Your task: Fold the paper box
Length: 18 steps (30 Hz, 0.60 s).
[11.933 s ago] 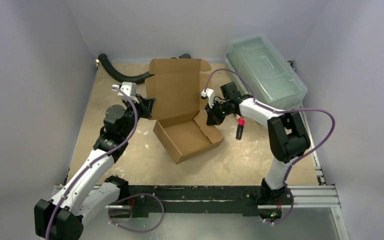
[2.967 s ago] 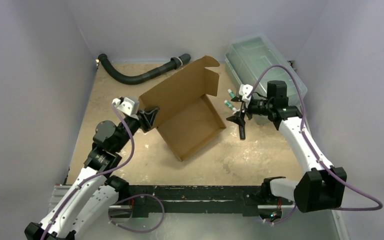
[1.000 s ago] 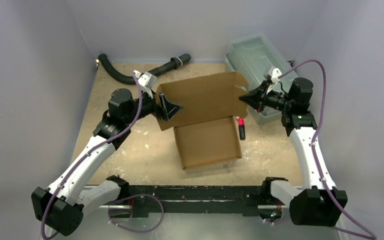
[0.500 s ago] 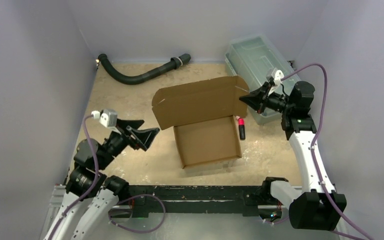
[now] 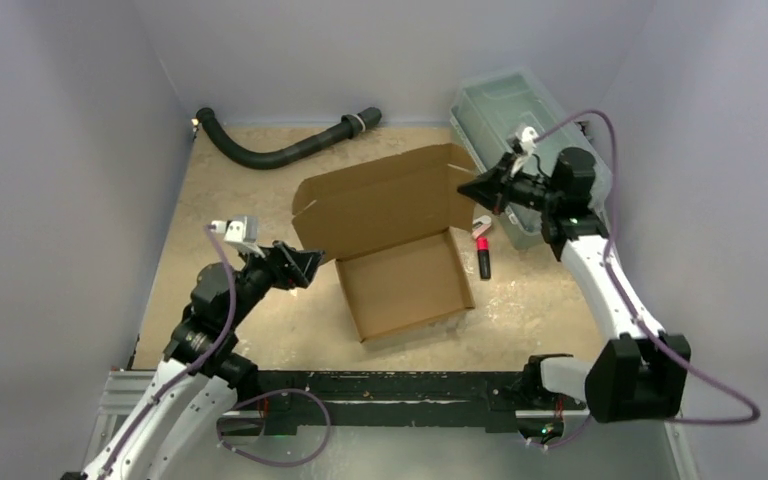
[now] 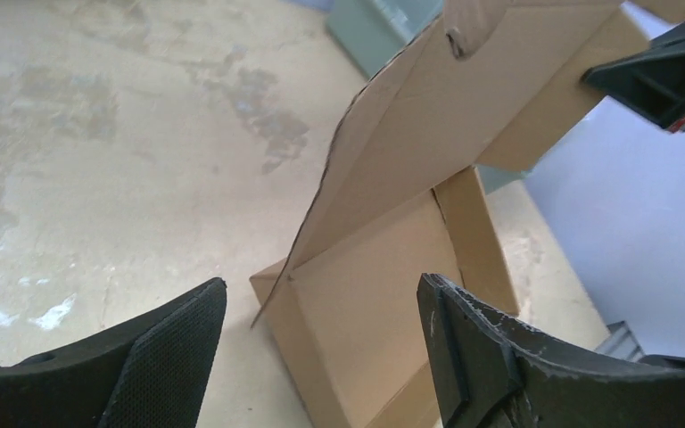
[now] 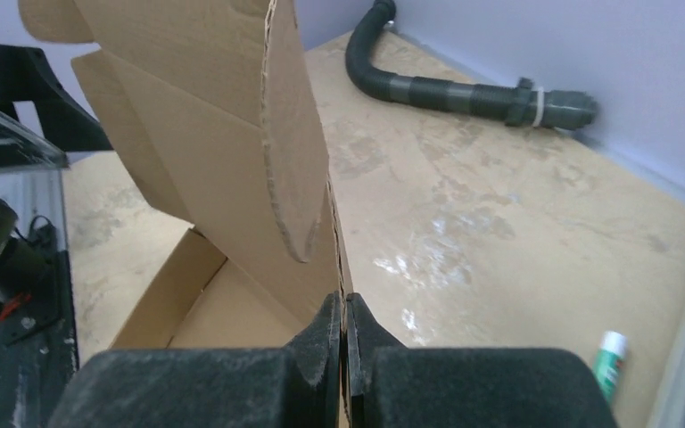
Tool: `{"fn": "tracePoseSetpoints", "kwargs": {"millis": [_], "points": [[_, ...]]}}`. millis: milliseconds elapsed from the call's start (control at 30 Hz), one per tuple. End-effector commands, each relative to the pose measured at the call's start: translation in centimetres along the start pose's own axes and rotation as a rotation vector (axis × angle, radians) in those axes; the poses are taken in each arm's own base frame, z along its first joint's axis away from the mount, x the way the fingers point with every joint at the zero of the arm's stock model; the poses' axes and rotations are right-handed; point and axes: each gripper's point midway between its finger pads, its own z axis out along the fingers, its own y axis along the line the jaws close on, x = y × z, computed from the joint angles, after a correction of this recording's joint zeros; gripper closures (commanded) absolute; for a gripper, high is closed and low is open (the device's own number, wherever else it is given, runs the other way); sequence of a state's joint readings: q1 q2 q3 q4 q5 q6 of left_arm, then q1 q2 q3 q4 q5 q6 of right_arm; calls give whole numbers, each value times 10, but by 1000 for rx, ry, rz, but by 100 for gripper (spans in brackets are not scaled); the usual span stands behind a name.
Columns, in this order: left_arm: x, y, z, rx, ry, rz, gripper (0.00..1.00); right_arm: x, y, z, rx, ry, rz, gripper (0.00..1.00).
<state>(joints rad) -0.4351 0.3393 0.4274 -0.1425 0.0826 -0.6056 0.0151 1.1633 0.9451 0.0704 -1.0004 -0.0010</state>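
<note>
The paper box [image 5: 405,285] is brown cardboard, its shallow tray on the table and its lid [image 5: 380,205] standing up behind the tray. My right gripper [image 5: 475,190] is shut on the lid's right edge. In the right wrist view its fingers [image 7: 342,308] pinch the thin cardboard edge of the lid [image 7: 205,134]. My left gripper [image 5: 305,268] is open just left of the box's back left corner, touching nothing. In the left wrist view the box [image 6: 383,294] lies beyond the gap of the left gripper [image 6: 321,308], with its fingers [image 6: 169,357] wide apart.
A clear greenish lidded bin [image 5: 520,130] stands at the back right, behind the right gripper. A black hose [image 5: 280,150] lies along the back wall. A red and black marker [image 5: 482,255] lies right of the tray. A green-capped tube [image 7: 608,352] lies near the bin.
My left arm has let go of the lid, drawn back toward the near left, then come in to the box's left corner. The right gripper has carried the lid's edge slightly left, turning the box.
</note>
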Motion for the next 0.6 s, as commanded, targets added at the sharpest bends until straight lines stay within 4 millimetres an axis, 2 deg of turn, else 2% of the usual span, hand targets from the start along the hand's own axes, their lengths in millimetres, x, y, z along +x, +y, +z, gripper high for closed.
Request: {"fn": "tracePoseSetpoints", "kwargs": {"millis": [0,100,233,267,300,333,400,467,567], "points": [[-35,-7,12,-52,-20,57,23,-39,-15,46,28,-87,43,100],[-33,-9,6,-49,-6,49,23,-51,-33,83,43,-105,106,100],[-36,-8,-9,-50,-52,50,22,-60,-65,115,151,-141,108,97],[-37,-7,-12,-50,-59,50,22,-62,-69,121,159,-142,109,83],[-38,-8,-14,-49,-63,52,22,-53,-78,129,178,-103,104,65],[-37,-8,-16,-48,-60,56,22,-46,-84,133,187,-60,93,53],[-37,-8,-18,-55,-46,74,22,-36,-83,128,181,-1,39,35],[-39,-6,-19,-66,-36,98,22,-31,-76,114,198,7,-25,27],[-39,-9,-15,-49,-28,133,20,-23,-52,90,175,16,-118,19]]}}
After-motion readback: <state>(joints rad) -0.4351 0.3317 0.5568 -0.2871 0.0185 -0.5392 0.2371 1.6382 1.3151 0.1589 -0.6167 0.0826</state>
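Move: My right fingers are still shut on the lid's right edge. The open patch of table I carry the box to has its middle about 16 cm ahead, 16 cm to the left and 28 cm below. The box tray is level with my right hand in reach, some 13 cm left and 25 cm down; the highlighter lies about 16 cm ahead and 2 cm right on the table. From my open left hand that patch is about 27 cm ahead, 16 cm right. With my right hand still pinching the lid's edge, I sweep the box quickly forward about 14 cm and some 7 cm left, almost level, towards the free table; late in the sweep I spread the fingers wide and let go of the lid, turning roughly 10 degrees clockwise. My left hand stays open and off the box, nudging forward, then easing back and up about 3 cm. ##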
